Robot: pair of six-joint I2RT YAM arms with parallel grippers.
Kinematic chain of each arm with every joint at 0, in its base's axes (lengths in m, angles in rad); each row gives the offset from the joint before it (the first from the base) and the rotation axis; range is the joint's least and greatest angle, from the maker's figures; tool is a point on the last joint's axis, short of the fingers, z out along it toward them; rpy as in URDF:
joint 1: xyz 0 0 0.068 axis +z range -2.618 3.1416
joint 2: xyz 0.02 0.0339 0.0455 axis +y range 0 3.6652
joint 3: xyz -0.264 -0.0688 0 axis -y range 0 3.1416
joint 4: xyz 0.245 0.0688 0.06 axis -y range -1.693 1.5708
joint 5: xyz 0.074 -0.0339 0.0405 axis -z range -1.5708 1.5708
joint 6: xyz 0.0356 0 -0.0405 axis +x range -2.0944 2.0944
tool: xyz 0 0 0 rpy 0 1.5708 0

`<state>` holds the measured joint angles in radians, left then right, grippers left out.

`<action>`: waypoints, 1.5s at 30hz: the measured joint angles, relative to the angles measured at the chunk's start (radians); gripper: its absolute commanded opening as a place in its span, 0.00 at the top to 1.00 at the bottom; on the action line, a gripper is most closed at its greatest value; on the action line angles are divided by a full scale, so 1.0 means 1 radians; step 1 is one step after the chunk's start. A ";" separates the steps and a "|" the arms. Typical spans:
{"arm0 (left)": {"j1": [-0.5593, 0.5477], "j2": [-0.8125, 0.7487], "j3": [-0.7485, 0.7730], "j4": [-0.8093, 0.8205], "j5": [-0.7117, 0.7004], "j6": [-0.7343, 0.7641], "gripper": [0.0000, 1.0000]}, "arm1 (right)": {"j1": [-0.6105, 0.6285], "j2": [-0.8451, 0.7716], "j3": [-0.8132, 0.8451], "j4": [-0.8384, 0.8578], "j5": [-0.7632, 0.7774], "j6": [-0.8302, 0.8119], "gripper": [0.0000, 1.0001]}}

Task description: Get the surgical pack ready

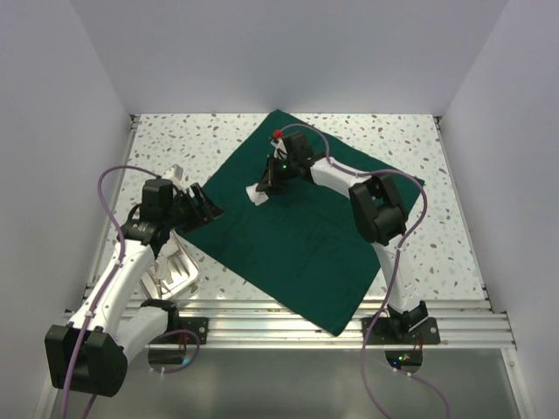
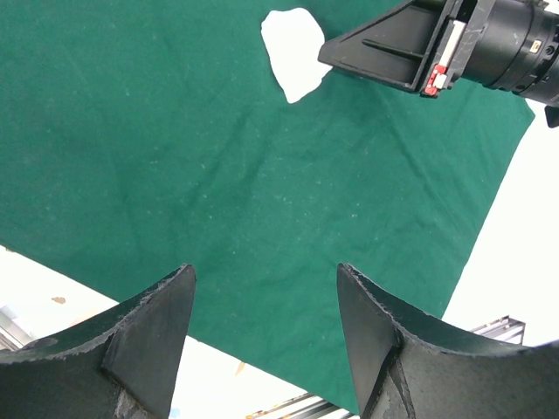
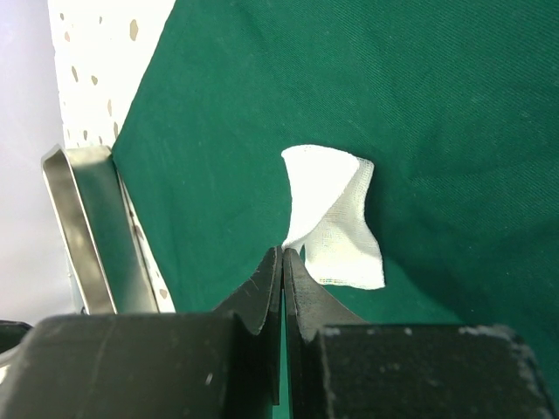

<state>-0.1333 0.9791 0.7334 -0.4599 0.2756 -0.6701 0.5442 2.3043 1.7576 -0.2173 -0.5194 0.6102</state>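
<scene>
The surgical pack's dark green drape [image 1: 306,240] lies spread flat as a big square sheet, one corner pointing toward the arms. My right gripper [image 1: 265,187] hovers over its far left part, shut on a corner of a white gauze pad [image 3: 336,218], which hangs curled from the tips [image 3: 284,251]. The pad [image 1: 258,198] also shows in the left wrist view [image 2: 293,52], beside the right gripper [image 2: 410,48]. At the drape's left edge [image 2: 218,175], my left gripper [image 1: 208,206] stands open with nothing between its fingers [image 2: 157,323].
A shiny steel tray [image 1: 177,271] sits on the speckled table left of the drape, partly under the left arm; its rim [image 3: 83,227] shows in the right wrist view. White walls close in the table. A metal rail [image 1: 288,327] runs along the near edge.
</scene>
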 measured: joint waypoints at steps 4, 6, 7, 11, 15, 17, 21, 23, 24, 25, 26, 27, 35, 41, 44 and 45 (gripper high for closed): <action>0.000 0.001 -0.009 0.003 0.000 0.000 0.30 | 0.000 0.000 0.000 -0.007 0.000 -0.002 1.00; 0.000 0.001 -0.011 0.002 0.000 0.000 0.30 | 0.000 0.000 0.000 -0.008 0.001 -0.003 1.00; 0.000 0.001 -0.012 0.003 0.000 0.000 0.30 | 0.000 0.000 0.000 -0.009 0.001 -0.006 1.00; 0.000 0.001 -0.012 0.003 0.000 0.000 0.30 | 0.000 0.000 0.000 -0.021 0.006 -0.019 1.00; 0.000 0.005 -0.012 0.003 0.000 0.000 0.30 | 0.000 0.001 0.003 -0.051 0.013 -0.036 1.00; 0.000 0.009 -0.012 0.003 0.000 0.000 0.30 | 0.000 0.005 0.006 -0.063 0.014 -0.043 1.00; 0.000 0.012 -0.012 0.003 0.000 0.000 0.30 | 0.000 0.023 0.015 -0.077 0.033 -0.057 1.00; 0.000 0.012 -0.012 0.004 0.000 0.000 0.30 | 0.000 0.036 0.023 -0.090 0.040 -0.066 1.00; 0.000 0.013 -0.012 0.004 0.000 0.000 0.30 | 0.000 0.045 0.028 -0.096 0.047 -0.073 0.99; 0.000 0.014 -0.012 0.004 0.000 0.000 0.30 | 0.000 0.051 0.032 -0.101 0.054 -0.079 0.96; 0.000 0.015 -0.012 0.004 0.000 0.000 0.30 | 0.000 0.055 0.036 -0.103 0.052 -0.080 0.93; 0.000 0.016 -0.012 0.004 0.000 0.000 0.30 | 0.000 0.056 0.043 -0.110 0.058 -0.087 0.88; 0.000 0.025 -0.012 0.010 0.001 0.000 0.30 | 0.008 0.035 0.058 -0.143 0.093 -0.166 0.61; -0.001 0.034 -0.012 0.027 0.001 0.000 0.30 | 0.005 0.027 0.096 -0.230 0.148 -0.244 0.54; -0.005 0.034 -0.012 0.028 0.001 0.000 0.30 | 0.005 0.031 0.135 -0.262 0.162 -0.278 0.54; -0.006 0.034 -0.012 0.028 0.001 0.000 0.30 | 0.005 0.035 0.151 -0.272 0.162 -0.288 0.54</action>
<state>-0.1390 1.0126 0.7216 -0.4320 0.2764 -0.6704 0.5488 2.3390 1.9091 -0.4889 -0.3576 0.3222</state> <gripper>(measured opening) 0.697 0.458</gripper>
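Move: The gauze, one corner already pinched and lifted by the closed right fingers, has its middle about 2 cm to that hand's left, some 1 cm ahead and 4 cm below. The steel tray lies roughly 20 cm back and 26 cm left of the right hand, and the green cloth's left edge passes about 16 cm to its left, level with it. From the left hand the gauze is some 14 cm ahead, 12 cm right and 13 cm down. The gauze's lifted corner is lowered by the right hand, which sinks about 3.5 cm towards the cloth while easing slightly right. There the shut fingers open to nearly half and let go of the gauze; the hand then draws off to the right and back up a couple of centimetres, the fingers tipping some 15 degrees steeper downwards. ##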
